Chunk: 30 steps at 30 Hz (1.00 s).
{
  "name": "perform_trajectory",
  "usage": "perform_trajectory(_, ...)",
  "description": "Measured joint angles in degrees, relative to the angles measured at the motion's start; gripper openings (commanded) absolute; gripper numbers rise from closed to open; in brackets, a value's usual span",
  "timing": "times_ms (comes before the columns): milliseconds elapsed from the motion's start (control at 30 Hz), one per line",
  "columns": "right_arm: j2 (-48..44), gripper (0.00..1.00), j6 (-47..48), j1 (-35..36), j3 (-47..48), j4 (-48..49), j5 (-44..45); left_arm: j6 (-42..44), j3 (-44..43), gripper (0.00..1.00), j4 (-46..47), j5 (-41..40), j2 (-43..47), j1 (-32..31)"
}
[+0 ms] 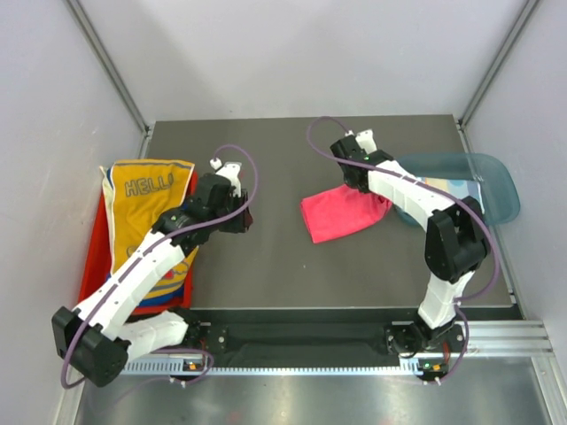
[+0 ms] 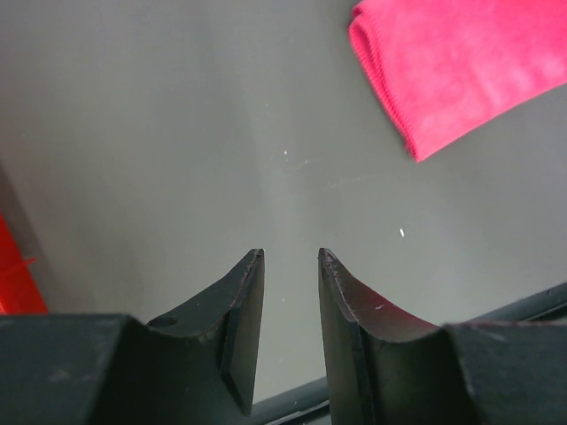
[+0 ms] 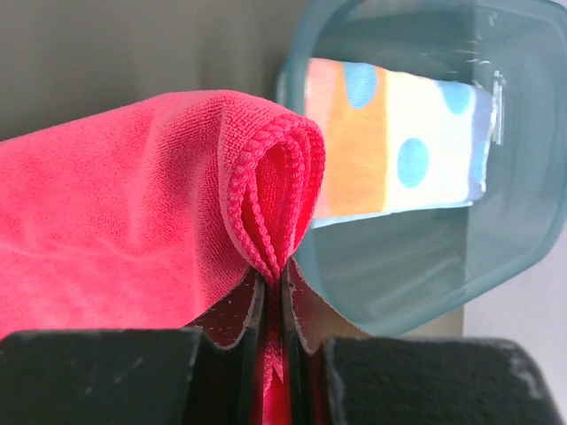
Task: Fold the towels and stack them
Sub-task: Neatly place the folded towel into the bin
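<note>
A hot pink towel (image 1: 341, 214) lies folded on the dark table, right of centre. My right gripper (image 3: 282, 276) is shut on a bunched edge of the pink towel (image 3: 115, 221), at its far right corner beside the bin. A yellow "HELLO" towel (image 1: 146, 217) rests on the red tray at the left. A white and orange towel with light blue dots (image 3: 399, 142) lies inside the teal bin. My left gripper (image 2: 290, 255) hovers open over bare table, left of the pink towel (image 2: 452, 71), with nothing between its fingers.
The translucent teal bin (image 1: 483, 181) stands at the table's right edge, just to the right of my right gripper. The red tray (image 1: 93, 257) sits along the left edge; a corner of the tray (image 2: 13, 279) shows in the left wrist view. Grey walls enclose the table.
</note>
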<state>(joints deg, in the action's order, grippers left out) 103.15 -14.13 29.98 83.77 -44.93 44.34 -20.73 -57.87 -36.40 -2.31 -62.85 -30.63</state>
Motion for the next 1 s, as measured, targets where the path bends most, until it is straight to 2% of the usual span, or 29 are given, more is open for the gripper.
perform_trajectory(467, -3.4, 0.0, 6.5, -14.1, -1.4, 2.2, -0.3, -0.4, 8.7, 0.37, -1.3, 4.2, 14.4, -0.6)
perform_trajectory(800, -4.5, 0.0, 9.7, -22.0, -4.6, 6.7, -3.5, -1.8, 11.3, 0.4, -1.0, 0.8, 23.5, -4.0)
perform_trajectory(1000, -4.5, 0.0, 11.1, -26.6, -5.9, 9.5, -4.2, -2.1, 12.3, 0.4, -0.9, -1.1, 24.8, -5.3)
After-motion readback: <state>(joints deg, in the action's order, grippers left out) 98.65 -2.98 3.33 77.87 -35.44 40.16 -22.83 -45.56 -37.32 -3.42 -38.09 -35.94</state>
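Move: My right hand already holds the pink towel up by its right end. The blue bin's middle lies roughly 17 cm to its right, 2 cm farther out and 9 cm below; in that bin the dotted towel lies about 13 cm to my right hand's right, 1 cm ahead and 12 cm below. From my empty left hand, the blue bin is some 55 cm to the right, 13 cm ahead and 14 cm lower. I swing my right hand about 18 cm to the right, over the blue bin's left rim and above the dotted towel, keeping the pink towel pinched. The hand rises a couple of centimetres on the way and sinks again, turning some 15 degrees clockwise. Meanwhile my left hand draws back about 7 cm, touching nothing. ##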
